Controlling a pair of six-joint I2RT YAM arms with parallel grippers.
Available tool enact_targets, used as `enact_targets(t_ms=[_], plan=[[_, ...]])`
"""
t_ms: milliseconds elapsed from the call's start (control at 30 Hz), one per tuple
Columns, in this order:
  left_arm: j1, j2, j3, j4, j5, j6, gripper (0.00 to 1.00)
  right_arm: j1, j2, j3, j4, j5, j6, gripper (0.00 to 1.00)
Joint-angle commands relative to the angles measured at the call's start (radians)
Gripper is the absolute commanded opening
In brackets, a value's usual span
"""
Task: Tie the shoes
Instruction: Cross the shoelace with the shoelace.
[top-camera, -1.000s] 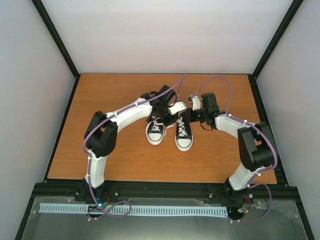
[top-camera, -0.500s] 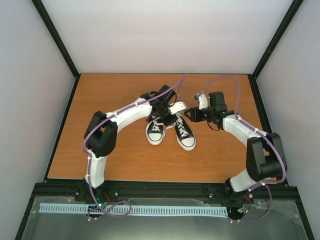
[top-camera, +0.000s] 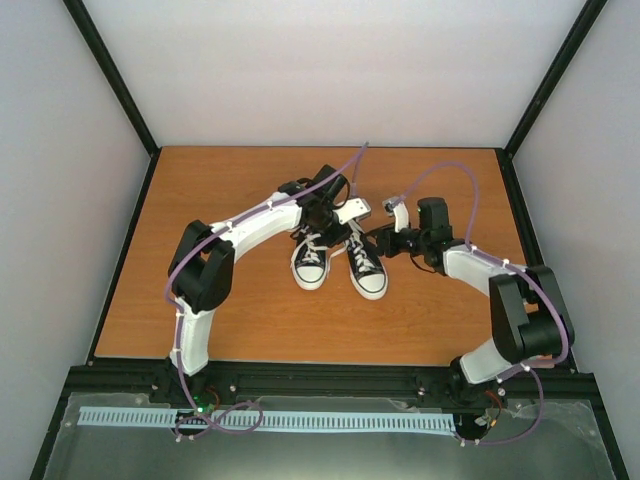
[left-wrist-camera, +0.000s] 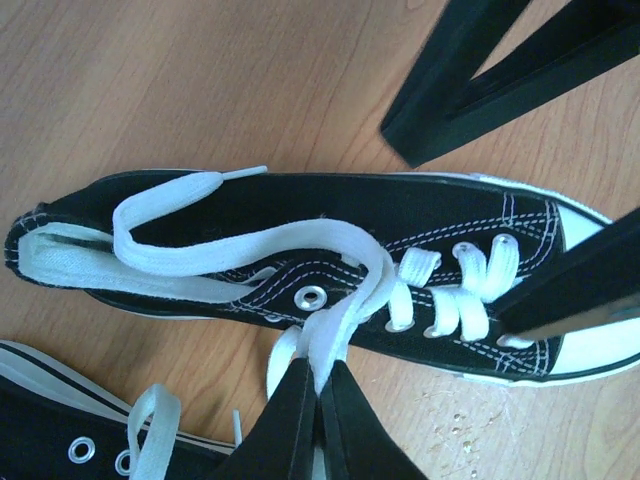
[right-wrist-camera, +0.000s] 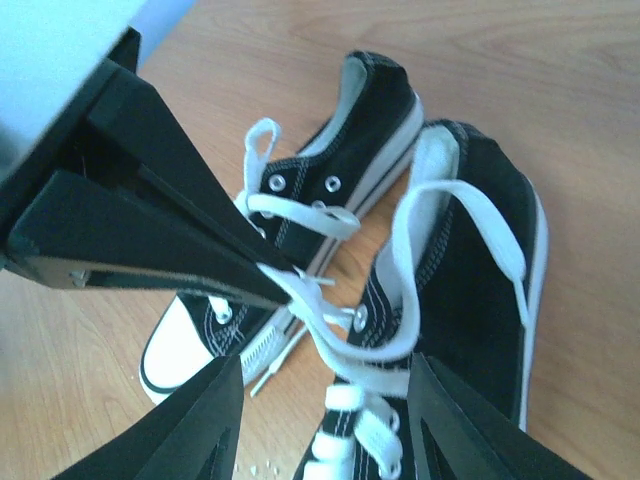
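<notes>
Two black shoes with white toe caps stand side by side mid-table, the left shoe (top-camera: 310, 266) and the right shoe (top-camera: 368, 275). My left gripper (left-wrist-camera: 322, 378) is shut on a white lace (left-wrist-camera: 290, 240) of the right shoe (left-wrist-camera: 420, 215), pinching it beside the top eyelet, with the lace's free end trailing over the shoe's opening. My right gripper (right-wrist-camera: 325, 420) hovers open above the right shoe (right-wrist-camera: 480, 290), nothing between its fingers (right-wrist-camera: 190, 435). Its view shows the left gripper's fingers (right-wrist-camera: 150, 225) holding the lace (right-wrist-camera: 340, 320), and the left shoe (right-wrist-camera: 310, 190) behind.
The orange wooden table (top-camera: 200, 220) has black rails along its edges and grey walls around. Both arms reach in over the shoes, their purple cables arching above. A few crumbs lie on the wood by the right shoe's toe (left-wrist-camera: 480, 425).
My right gripper has opened from shut and released the lace, its arm swinging outward then back toward the shoes. The left gripper stays shut on the lace.
</notes>
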Motion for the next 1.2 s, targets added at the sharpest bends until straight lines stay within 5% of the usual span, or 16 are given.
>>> enact_targets(t_ms=[0,333,500,800,1167], plan=[[0.028,0.02,0.074,-0.008,0.04,0.014,0.04,0.005,0.093,0.054,0.178,-0.125,0.009,0.47],[0.038,0.032,0.081,-0.019,0.081,0.053,0.14,0.007,0.197,0.091,0.207,-0.198,0.009,0.44],[0.038,0.032,0.053,0.044,-0.036,0.058,0.17,0.005,0.24,0.115,0.208,-0.157,0.028,0.28],[0.025,0.059,0.063,0.05,-0.121,0.218,0.44,0.006,0.266,0.155,0.118,-0.11,0.022,0.18],[-0.004,0.086,0.118,-0.043,-0.053,0.413,0.48,0.006,0.328,0.216,0.038,-0.15,0.032,0.11]])
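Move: The shoelace is already pinched in the left fingertips; from the open right hand, that held lace lies about 3 cm ahead, 5 cm to the left and 2 cm lower. The right shoe's middle is some 3 cm back, 4 cm to the right and 7 cm below the left hand; from the right hand it is 1 cm back, 2 cm left and 8 cm down. The left shoe's middle lies about 8 cm left of the left hand, 3 cm back and 7 cm down. The shoelace over the right shoe passes between the hands: the right hand reaches about 5 cm forward and left to it, sinks some 3 cm and closes nearly shut on the strand. The left hand, moving about 3 cm forward with a slight dip, opens its pinch to half and turns some 15 degrees, largely clockwise and tipping its fingers up. ##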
